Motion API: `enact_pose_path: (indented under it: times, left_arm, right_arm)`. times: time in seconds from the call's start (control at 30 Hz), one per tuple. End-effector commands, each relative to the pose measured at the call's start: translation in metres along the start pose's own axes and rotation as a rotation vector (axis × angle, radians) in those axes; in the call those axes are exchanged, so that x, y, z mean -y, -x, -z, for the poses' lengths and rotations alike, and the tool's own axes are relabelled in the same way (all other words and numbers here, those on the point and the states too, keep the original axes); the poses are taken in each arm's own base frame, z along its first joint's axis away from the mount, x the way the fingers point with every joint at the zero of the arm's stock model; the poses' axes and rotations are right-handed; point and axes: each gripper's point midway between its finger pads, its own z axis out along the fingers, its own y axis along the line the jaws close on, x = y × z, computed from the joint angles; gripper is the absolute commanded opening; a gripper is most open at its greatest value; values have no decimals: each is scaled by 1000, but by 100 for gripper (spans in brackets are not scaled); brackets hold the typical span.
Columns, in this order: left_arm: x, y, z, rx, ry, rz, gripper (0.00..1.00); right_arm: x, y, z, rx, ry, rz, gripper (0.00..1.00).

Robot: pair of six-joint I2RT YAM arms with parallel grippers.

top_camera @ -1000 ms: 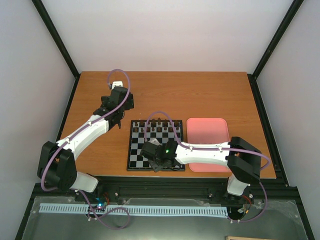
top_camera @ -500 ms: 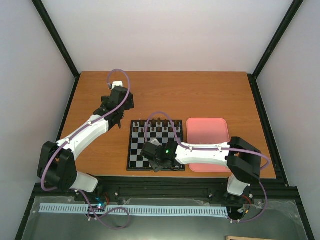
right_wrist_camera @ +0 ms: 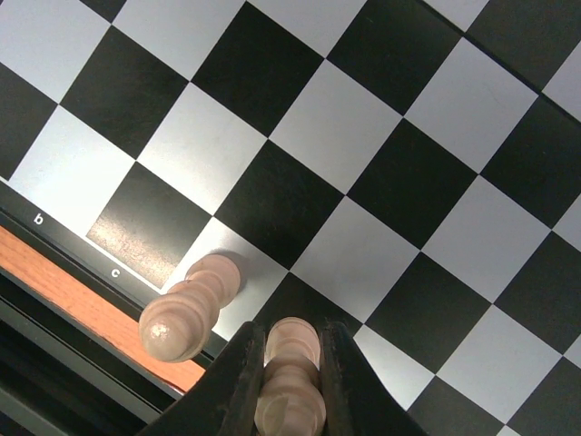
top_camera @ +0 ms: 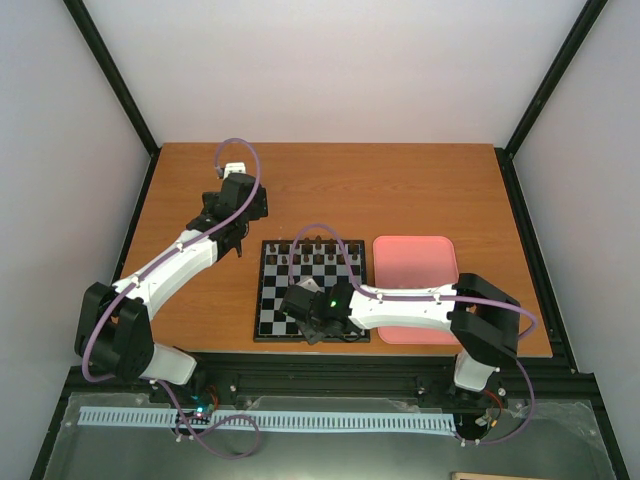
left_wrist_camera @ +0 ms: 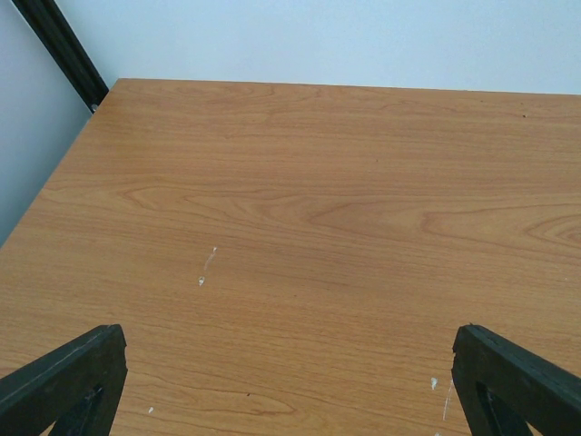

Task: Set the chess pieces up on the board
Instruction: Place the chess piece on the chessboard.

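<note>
The board lies at the table's near middle, with black and white checks. My right gripper hangs over its near edge, shut on a pale chess piece. The piece's base is at a black square in the board's nearest row; whether it touches I cannot tell. A second pale piece stands on the white square just left of it, by the edge letter c. My left gripper is off the board's far left corner, open over bare wood, with nothing between its fingers.
Dark pieces line the board's far rows. A pink tray lies directly right of the board, partly under my right arm. The table's near edge runs just below the board.
</note>
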Motion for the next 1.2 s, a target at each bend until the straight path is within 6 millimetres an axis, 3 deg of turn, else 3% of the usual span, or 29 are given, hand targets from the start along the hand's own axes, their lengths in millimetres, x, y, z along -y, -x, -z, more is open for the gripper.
enact_pose_path:
  times: [0.0,0.27,0.7,0.87,1.0,1.17]
  left_arm:
    - [7,19,4,36,-17,15,100]
    - [6,19,4,36,-14,13,100]
    - [5,19,5,37,-13,14,100]
    - [5,19,6,39,-13,14,100]
    - [5,19,6,40,-13,14,100]
    - [6,19,5,37,-15,13,100]
  right_arm:
    - [1,-1,-2,17,-13,-2,16]
    - [3,0,5,30,-16,-12,28]
    - [10,3,23,76,-30,-24,35]
    - [17,11,45,152,-31,-45,43]
    - [39,15,70,224,-80,-82,57]
    - [86,1,73,204,-172,-189,57]
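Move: The right hand holds a pale chess piece upright over its square in the board's nearest row, that dark square lying directly below, about 3 cm down. The other pale piece stands some 3 cm to the left of it, level with it. The dark pieces are around 17 cm ahead, and the pink tray's middle lies about 21 cm right and 8 cm ahead. From the left hand the square is roughly 26 cm back, 18 cm right and 18 cm down. Staying almost in place at first, the right hand opens its fingers and lets go of the pale piece on its square. It then rises off it, slowly and then faster, about 7.5 cm up, drifting some 4 cm right at the end while the fingers open to over half and tilt outward by 10 to 15 degrees. ##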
